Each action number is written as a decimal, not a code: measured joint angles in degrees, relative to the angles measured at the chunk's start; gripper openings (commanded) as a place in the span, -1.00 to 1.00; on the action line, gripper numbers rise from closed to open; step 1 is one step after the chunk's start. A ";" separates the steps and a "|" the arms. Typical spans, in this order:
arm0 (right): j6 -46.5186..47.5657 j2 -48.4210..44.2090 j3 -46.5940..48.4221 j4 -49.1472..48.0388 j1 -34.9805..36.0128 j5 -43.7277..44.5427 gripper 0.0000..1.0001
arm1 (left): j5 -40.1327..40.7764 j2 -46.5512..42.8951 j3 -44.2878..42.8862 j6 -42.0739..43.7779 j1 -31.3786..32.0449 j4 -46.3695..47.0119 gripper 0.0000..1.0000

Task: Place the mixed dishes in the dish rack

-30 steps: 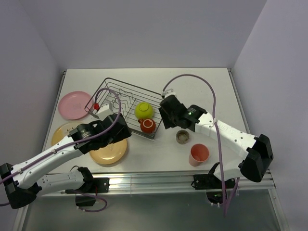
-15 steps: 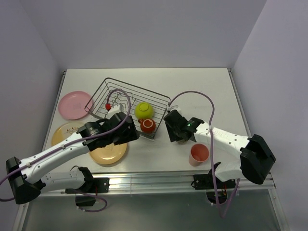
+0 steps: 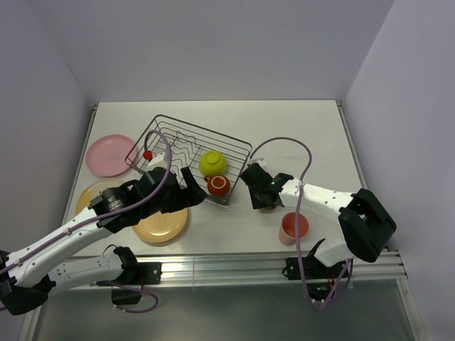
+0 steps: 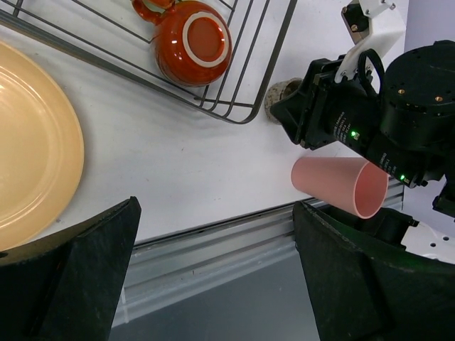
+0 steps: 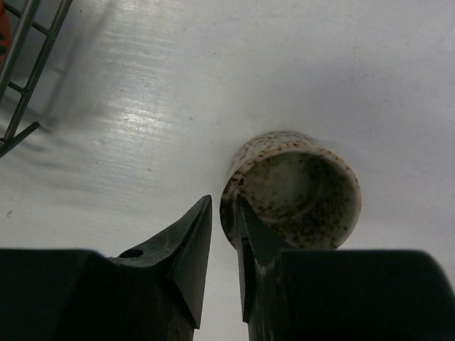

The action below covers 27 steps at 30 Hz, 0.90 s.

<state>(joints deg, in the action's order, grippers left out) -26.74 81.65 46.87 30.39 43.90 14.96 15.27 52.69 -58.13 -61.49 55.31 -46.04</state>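
The dish rack (image 3: 186, 144) holds the lime-green bowl (image 3: 212, 163) and the red mug (image 3: 217, 185) (image 4: 193, 41), which lies upside down in its near corner. My left gripper (image 3: 190, 189) (image 4: 220, 273) hovers wide open and empty just left of the mug, over the tan-orange plate (image 3: 162, 224) (image 4: 28, 142). My right gripper (image 3: 264, 201) (image 5: 225, 202) is down on the grey-beige cup (image 5: 291, 188) (image 4: 283, 96). One finger is inside the rim, the other outside with a thin gap. The salmon-pink tumbler (image 3: 294, 227) (image 4: 340, 186) stands near it. The pink plate (image 3: 110, 154) and cream plate (image 3: 89, 195) lie at the left.
The rack's wire corner (image 5: 18, 92) is close to the left of the cup. The table's front edge and metal rail (image 3: 234, 261) (image 4: 213, 245) run just below my left gripper's fingers in its wrist view. My right arm (image 4: 384, 99) crowds the space beside the tumbler.
My right gripper came down from beside the rack onto the cup and its jaws narrowed round the rim. My left gripper swung right toward the red mug and opened wide.
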 measured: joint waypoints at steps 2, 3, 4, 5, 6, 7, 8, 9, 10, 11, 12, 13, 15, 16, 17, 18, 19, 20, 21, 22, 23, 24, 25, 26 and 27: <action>-0.57 0.44 -0.09 -0.22 -0.04 0.02 -0.51 | 0.00 -0.02 0.00 0.26 0.00 -0.04 0.88; -0.74 0.55 -0.09 -0.24 -0.04 0.04 -0.52 | 0.02 -0.02 0.00 0.39 0.00 -0.04 0.89; -0.90 0.61 -0.09 -0.26 -0.04 0.09 -0.52 | 0.00 0.00 0.00 0.50 0.00 -0.04 0.89; -1.01 0.66 -0.09 -0.28 -0.04 0.13 -0.53 | 0.00 0.00 0.00 0.66 0.00 -0.04 0.90; -1.14 0.72 -0.09 -0.26 -0.04 0.24 -0.56 | 0.00 0.02 0.00 0.81 0.00 -0.04 0.90; -1.18 0.76 -0.09 -0.24 -0.07 0.35 -0.66 | 0.00 0.02 -0.02 0.87 0.00 -0.04 0.90; -1.31 0.81 -0.09 -0.22 -0.07 0.46 -0.89 | -0.02 0.02 -0.02 1.01 0.00 -0.04 0.90; -1.29 0.81 -0.07 -0.17 -0.07 0.63 -1.00 | -0.02 0.02 -0.02 1.14 0.00 -0.02 0.90; -1.44 0.81 0.00 -0.11 -0.07 1.03 -1.00 | -0.07 0.02 -0.04 1.38 0.00 0.02 0.90; -1.62 0.79 0.11 0.04 -0.07 1.44 -1.00 | -0.39 0.00 -0.04 1.92 0.00 0.15 0.90; -1.75 0.72 0.24 0.22 -0.07 1.77 -1.00 | -0.74 -0.02 -0.04 2.40 0.00 0.59 0.90; -1.77 0.52 0.44 0.61 -0.07 2.14 -1.00 | -1.20 -0.04 -0.04 2.75 0.00 1.16 0.90; -1.73 -0.61 0.57 1.49 -0.26 2.29 -1.00 | -3.69 -0.57 0.07 4.50 -0.02 3.61 0.95; -1.70 -1.70 0.68 2.14 -0.63 2.08 -1.00 | -4.83 -1.03 0.31 5.29 -0.02 5.20 0.96; -1.73 -3.04 0.81 2.58 -1.20 1.44 -1.00 | -6.32 -1.79 0.68 6.25 -0.02 7.13 0.97; -1.64 -4.57 0.90 2.95 -1.88 0.79 -1.00 | -7.72 -2.60 1.09 7.13 -0.02 8.83 0.99; -1.51 -6.34 1.14 3.50 -2.71 -0.17 -1.00 | -8.92 -3.32 1.49 7.96 -0.02 10.49 0.98; -1.36 -8.02 1.46 3.93 -3.54 -1.31 -1.00 | -9.88 -3.98 1.88 8.72 -0.02 12.02 0.98; -1.22 -9.90 1.90 4.35 -4.39 -2.45 -1.00 | -10.99 -4.61 2.27 9.64 -0.02 13.68 0.98; -1.01 -12.24 2.45 4.57 -5.46 -4.15 -1.00 | -11.80 -5.11 2.73 10.29 -0.02 15.39 0.98; -0.90 -14.53 3.19 4.85 -6.56 -6.29 -1.00 | -12.57 -5.44 3.21 10.97 -0.02 16.81 0.98; -0.87 -16.44 4.00 4.98 -7.39 -7.93 -1.00 | -13.29 -5.75 3.72 11.61 -0.02 18.40 0.98; -0.85 -18.88 5.16 5.03 -8.37 -10.40 -1.00 | -13.97 -5.86 4.15 12.15 -0.02 19.54 0.98; -0.90 -20.63 6.19 5.07 -9.42 -12.61 -1.00 | -14.45 -5.90 4.63 12.72 -0.02 20.76 0.98; -0.96 -22.51 7.43 5.05 -10.58 -15.34 -1.00 | -15.08 -5.88 5.25 13.29 -0.02 22.21 0.98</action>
<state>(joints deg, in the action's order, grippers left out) -27.70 59.13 54.30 35.44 33.32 -0.38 0.19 46.81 -52.88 -48.21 55.29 -23.83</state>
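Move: The right hand stands low over the speckled cup's near-left rim: the cup's middle lies about 3 cm to its right, 1 cm ahead and 2 cm below. Of the neighbours, the pink cup is some 11 cm right and 8 cm back of that hand, the orange mug in the dish rack 14 cm left and 6 cm ahead. From the left hand, the speckled cup lies roughly 24 cm right, 5 cm ahead and 20 cm down. Staying low at first, the right fingers close and pinch the left wall of the speckled cup, then the hand lifts it ever faster, nearly straight up by about 15 cm, the fingertips swinging out to the left. Late on, the open, empty left hand moves up and right towards the cup, about 8 cm, turning some 25 degrees. ##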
